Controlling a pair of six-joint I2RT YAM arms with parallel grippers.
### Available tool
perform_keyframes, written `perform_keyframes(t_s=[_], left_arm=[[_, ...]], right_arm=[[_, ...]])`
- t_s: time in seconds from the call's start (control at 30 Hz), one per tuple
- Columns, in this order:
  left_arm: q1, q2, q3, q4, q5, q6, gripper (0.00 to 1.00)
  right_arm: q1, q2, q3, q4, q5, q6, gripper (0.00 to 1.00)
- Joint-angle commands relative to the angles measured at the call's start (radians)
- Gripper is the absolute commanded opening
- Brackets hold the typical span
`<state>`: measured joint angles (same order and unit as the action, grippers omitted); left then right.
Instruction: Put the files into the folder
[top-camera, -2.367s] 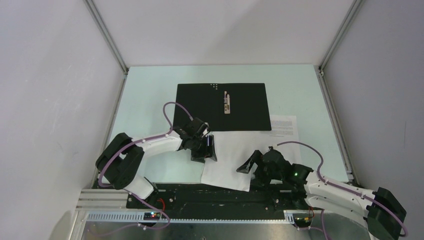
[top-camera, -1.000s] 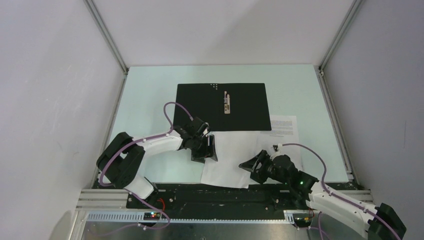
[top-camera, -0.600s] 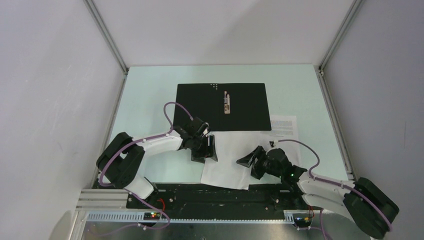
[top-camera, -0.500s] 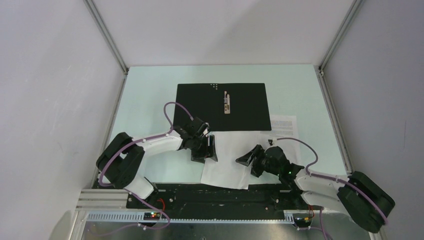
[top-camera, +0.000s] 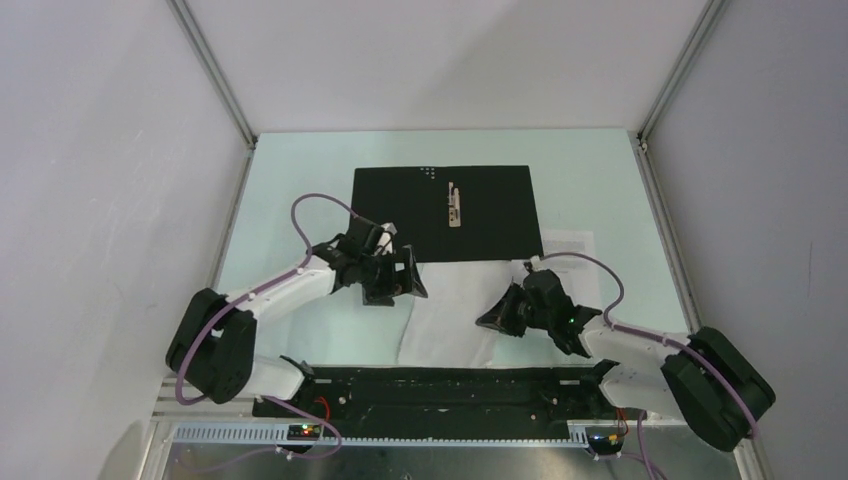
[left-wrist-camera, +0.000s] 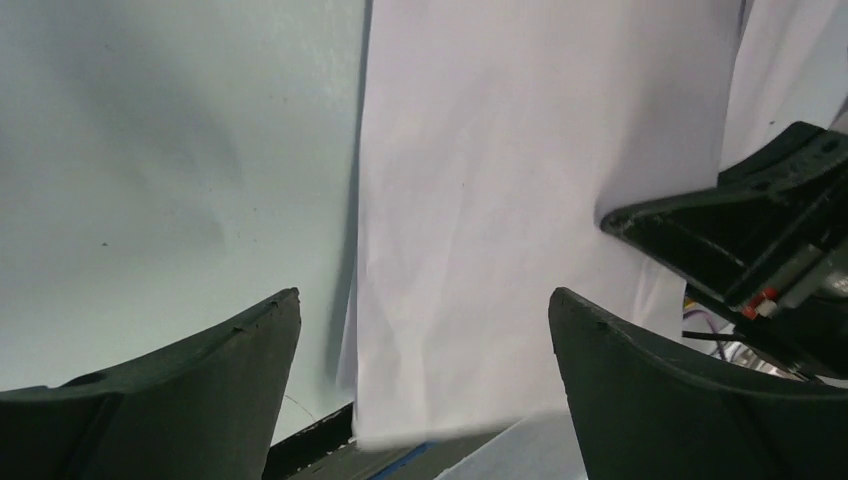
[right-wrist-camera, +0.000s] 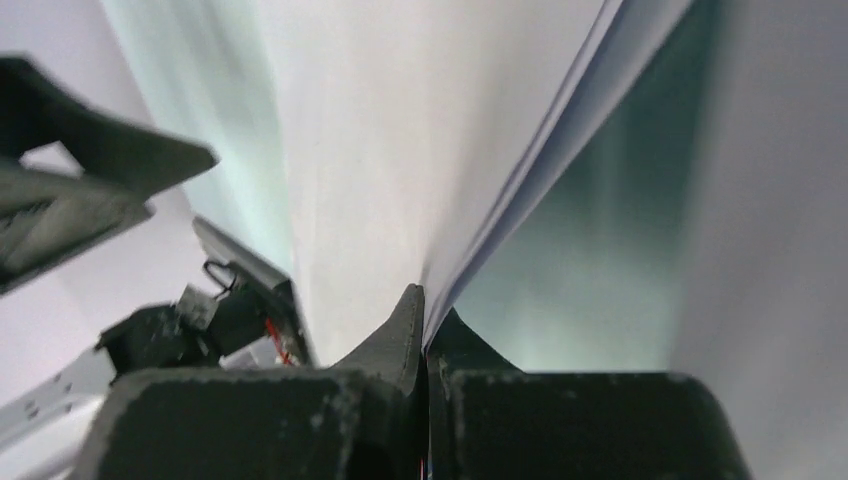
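The folder (top-camera: 440, 212) lies open at the back, black inside up, with its metal clip (top-camera: 455, 205). The files (top-camera: 450, 315) are white sheets lying just in front of it; the printed sheet's corner (top-camera: 568, 243) shows at the right. My right gripper (top-camera: 492, 320) is shut on the right edge of the files (right-wrist-camera: 400, 120), with its jaws pinched together (right-wrist-camera: 428, 305). My left gripper (top-camera: 398, 283) is open and empty and hovers over the left part of the files. In the left wrist view (left-wrist-camera: 422, 300) the white sheet (left-wrist-camera: 520, 200) lies between the spread fingers.
The table (top-camera: 290, 200) is pale green with white walls on three sides. The black rail with the arm bases (top-camera: 440, 385) runs along the near edge, close to the files' front edge. My right gripper also shows in the left wrist view (left-wrist-camera: 740, 240).
My right gripper has moved up and left while shut on the files' right edge. My left gripper has shifted back and left towards the folder. The sheets have slid a little left.
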<state>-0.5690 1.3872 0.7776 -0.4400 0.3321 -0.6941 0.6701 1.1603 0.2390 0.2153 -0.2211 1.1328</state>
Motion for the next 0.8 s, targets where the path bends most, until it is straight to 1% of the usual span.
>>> perform_keyframes(t_s=[0.0,0.07,0.13,0.17,0.33,0.43,0.63,0.77], left_arm=[[0.038,-0.034,-0.011,0.005,0.119,0.051,0.99],[0.041,-0.034,-0.021,0.017,0.14,0.045,1.0],[0.052,-0.037,-0.045,0.045,0.176,0.027,1.0],[0.054,-0.043,-0.055,0.06,0.206,0.019,1.0],[0.082,-0.079,-0.111,0.134,0.293,-0.043,1.0],[0.091,-0.109,-0.13,0.185,0.358,-0.102,1.0],[0.095,-0.152,-0.145,0.305,0.431,-0.185,1.0],[0.104,-0.157,-0.152,0.337,0.441,-0.172,1.0]], right_arm=[[0.003,-0.108,0.125,-0.182,-0.186,-0.175,0.0],[0.0,-0.17,0.158,-0.221,-0.253,-0.211,0.0],[0.004,-0.202,0.2,-0.289,-0.286,-0.243,0.0],[0.007,-0.214,0.212,-0.328,-0.286,-0.252,0.0],[0.005,-0.308,0.275,-0.418,-0.278,-0.292,0.0],[0.009,-0.325,0.306,-0.43,-0.277,-0.301,0.0],[-0.013,-0.324,0.327,-0.402,-0.3,-0.303,0.0],[-0.053,-0.329,0.358,-0.399,-0.342,-0.284,0.0]])
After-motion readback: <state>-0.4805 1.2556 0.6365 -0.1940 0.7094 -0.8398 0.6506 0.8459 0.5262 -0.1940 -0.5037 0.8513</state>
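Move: The right hand has the files' right edge pinched; their middle is about 6 cm to its left, 2 cm ahead and a couple below. From that hand the open black folder's middle is some 32 cm ahead and 9 cm left, and a printed sheet lies about 9 cm ahead, 15 cm right. For the open left hand, the files' left edge is nearly underneath, their middle about 10 cm right, 5 cm back and 5 cm below. Keeping its closed pinch on the files' right edge, the right hand lifts them about 13 cm, fast at first and then easing off, drawing back some 3 cm and drifting slightly left as its wrist swings counter-clockwise and its fingers tip up. The left hand, still wide open, first draws back 2 to 3 cm, then rises about 5 cm and eases right beside the files' left edge, rolling some 20 degrees so that its fingers point more sideways towards them. ##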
